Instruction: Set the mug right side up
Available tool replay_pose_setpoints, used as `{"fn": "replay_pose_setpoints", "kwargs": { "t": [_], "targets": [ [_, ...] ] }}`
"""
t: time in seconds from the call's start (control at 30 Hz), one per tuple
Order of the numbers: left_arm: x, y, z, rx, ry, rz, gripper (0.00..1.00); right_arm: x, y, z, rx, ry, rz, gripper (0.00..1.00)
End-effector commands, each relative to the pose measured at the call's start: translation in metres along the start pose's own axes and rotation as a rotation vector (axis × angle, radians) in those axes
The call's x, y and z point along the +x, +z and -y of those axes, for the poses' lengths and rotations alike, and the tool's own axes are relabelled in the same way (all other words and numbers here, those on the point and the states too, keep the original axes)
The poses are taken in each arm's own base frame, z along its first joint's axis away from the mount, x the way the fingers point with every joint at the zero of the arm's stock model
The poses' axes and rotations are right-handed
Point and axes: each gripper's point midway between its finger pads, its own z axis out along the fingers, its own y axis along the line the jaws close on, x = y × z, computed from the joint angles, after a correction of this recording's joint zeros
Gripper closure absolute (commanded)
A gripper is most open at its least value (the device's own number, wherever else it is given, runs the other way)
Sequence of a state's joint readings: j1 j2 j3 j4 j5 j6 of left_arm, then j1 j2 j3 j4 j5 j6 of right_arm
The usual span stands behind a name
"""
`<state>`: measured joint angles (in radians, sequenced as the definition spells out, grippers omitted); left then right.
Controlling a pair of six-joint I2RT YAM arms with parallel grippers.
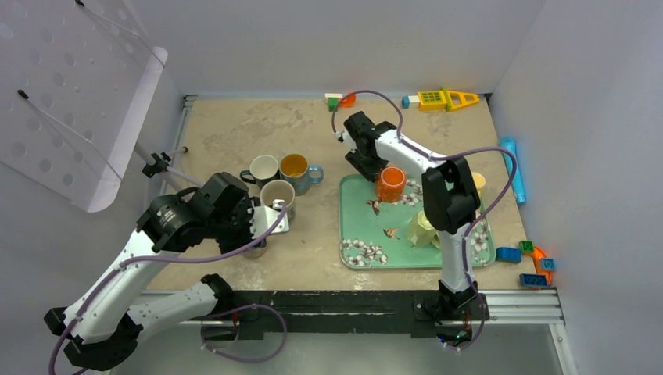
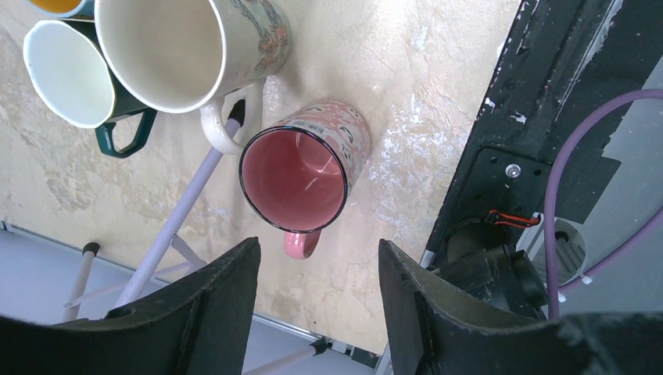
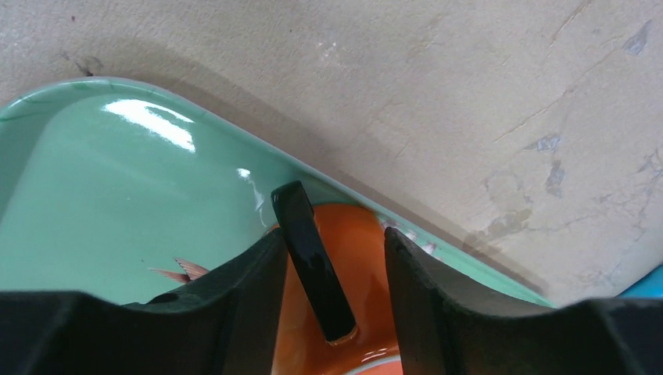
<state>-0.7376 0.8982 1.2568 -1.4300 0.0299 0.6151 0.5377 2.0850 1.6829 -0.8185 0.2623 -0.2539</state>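
Note:
An orange mug (image 1: 390, 183) with a black handle (image 3: 313, 258) stands at the far end of the green flowered tray (image 1: 353, 226); it seems to sit mouth down. My right gripper (image 1: 374, 166) reaches over it from behind. In the right wrist view its fingers straddle the handle: the left finger touches it and a gap shows by the right finger. My left gripper (image 2: 317, 244) hangs open above a pink mug (image 2: 301, 176), which stands upright on the table, with nothing between its fingers.
Three upright mugs stand mid-table: a white-and-green one (image 1: 264, 168), a blue one (image 1: 295, 166) and a beige one (image 1: 277, 193). A pale yellow object (image 1: 422, 229) lies on the tray. Toys line the back edge, and a blue cylinder (image 1: 512, 168) and blocks (image 1: 532, 262) lie at the right.

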Motion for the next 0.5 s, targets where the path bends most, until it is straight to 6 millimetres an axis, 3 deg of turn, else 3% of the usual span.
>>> {"fn": "replay_pose_setpoints", "kwargs": {
  "t": [0.0, 0.13, 0.47],
  "targets": [
    [-0.006, -0.002, -0.001, 0.004, 0.012, 0.026, 0.39, -0.002, -0.026, 0.010, 0.019, 0.004, 0.040, 0.54],
    [-0.010, -0.002, -0.002, 0.008, 0.004, 0.034, 0.39, -0.001, -0.016, 0.003, -0.027, -0.003, 0.033, 0.66],
    [-0.013, -0.007, 0.001, 0.024, -0.005, 0.047, 0.39, 0.003, 0.001, -0.006, -0.079, -0.003, -0.012, 0.77]
  ]
}}
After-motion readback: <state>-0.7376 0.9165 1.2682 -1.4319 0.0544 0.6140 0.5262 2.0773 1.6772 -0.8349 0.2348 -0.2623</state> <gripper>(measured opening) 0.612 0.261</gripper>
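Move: The upturned orange mug sits at my right hand, its black handle already between my open fingers; the mug's middle is about 3 cm back and 3 cm to the right, at nearly the hand's height. The yellow-green mug is some 16 cm back and 12 cm right, and the upright blue mug about 22 cm left, level with the hand. From my left hand the orange mug lies roughly 24 cm ahead, 35 cm right and 17 cm below. I keep my right hand almost in place at the orange mug's far-left side, still pointing down and slightly forward, easing back less than half a centimetre. My fingers close from a bit over half open to about a quarter, coming together on the two sides of the black handle and pinching it. ##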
